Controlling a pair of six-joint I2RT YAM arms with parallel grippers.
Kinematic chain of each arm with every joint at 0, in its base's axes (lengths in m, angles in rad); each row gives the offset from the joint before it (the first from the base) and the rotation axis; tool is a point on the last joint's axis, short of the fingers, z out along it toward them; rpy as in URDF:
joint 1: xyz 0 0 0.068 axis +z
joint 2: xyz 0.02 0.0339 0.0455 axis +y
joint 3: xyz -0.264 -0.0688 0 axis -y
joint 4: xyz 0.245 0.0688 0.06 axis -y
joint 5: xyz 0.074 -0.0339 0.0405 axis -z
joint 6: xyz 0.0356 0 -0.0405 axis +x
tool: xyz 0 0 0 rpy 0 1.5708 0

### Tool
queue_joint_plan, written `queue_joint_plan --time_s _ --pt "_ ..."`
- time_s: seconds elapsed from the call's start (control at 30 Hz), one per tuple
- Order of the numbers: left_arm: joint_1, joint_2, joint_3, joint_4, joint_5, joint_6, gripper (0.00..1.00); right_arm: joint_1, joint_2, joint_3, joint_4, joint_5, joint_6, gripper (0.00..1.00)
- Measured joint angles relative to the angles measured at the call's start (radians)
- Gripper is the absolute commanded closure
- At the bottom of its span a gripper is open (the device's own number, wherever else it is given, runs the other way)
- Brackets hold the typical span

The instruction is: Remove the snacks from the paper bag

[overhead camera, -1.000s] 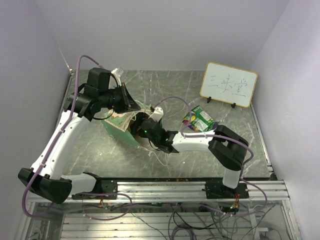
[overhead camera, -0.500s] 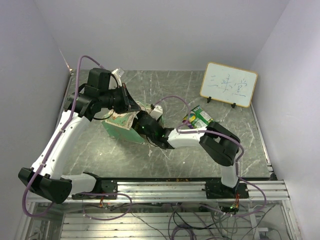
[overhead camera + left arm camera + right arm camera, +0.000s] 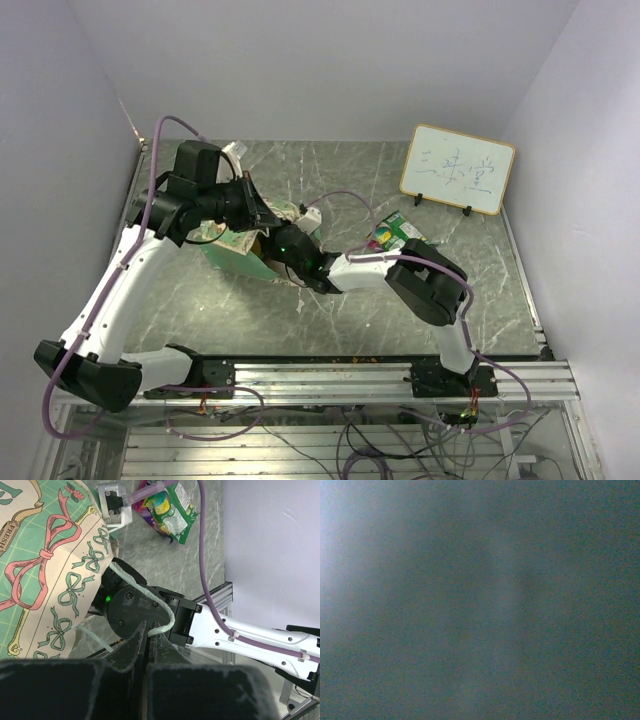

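The mint-green paper bag lies on its side left of centre; its bow-patterned side fills the upper left of the left wrist view. My left gripper is shut on the bag's white string handle and holds the mouth up. My right arm's black wrist reaches into the bag mouth, and its fingers are hidden inside. The right wrist view is dark and blurred. One green-yellow snack packet lies on the table right of the bag. Any snacks inside the bag are mostly hidden.
A white framed whiteboard with writing stands at the back right. Grey walls close in the marble table on the left, back and right. An aluminium rail runs along the near edge.
My right arm has pushed leftward, deeper into the bag mouth, and its forearm now lies stretched toward the bag. The left gripper keeps hold of the handle and has barely moved.
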Motion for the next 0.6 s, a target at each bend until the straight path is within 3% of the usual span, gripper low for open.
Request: queue_joint_plan --time_s 0.27,0.6 --pt "0.0 -0.023 0.0 -0.029 -0.057 0.003 0.93 -0.001 -0.023 -0.021 0.079 -0.016 -0.078 0.99" --pt "0.0 -0.053 0.0 -0.038 -0.127 0.002 0.93 -0.002 -0.134 -0.071 0.094 -0.024 -0.197 1.0"
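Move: My right hand is inside the mouth of the paper bag, with the yellow snack roughly 2 cm to its left, level fore and aft, and some 2 cm below. The bag's body is centred about 4 cm to the left, level with the fingers; the snacks already taken out lie about 33 cm to the right, 2 cm farther out and 7 cm lower. From my left hand, the yellow snack is about 9 cm ahead, 8 cm left and 22 cm down. I finish closing my right fingers, from about a third open to practically shut, among the bag's contents, and lift nearly 6 cm almost straight up under the bag's upper paper panel, tilting the fingertips up some 10 degrees. My left hand keeps its pinch on the bag's handle and eases about 2 cm to the left, turning slightly counter-clockwise. ##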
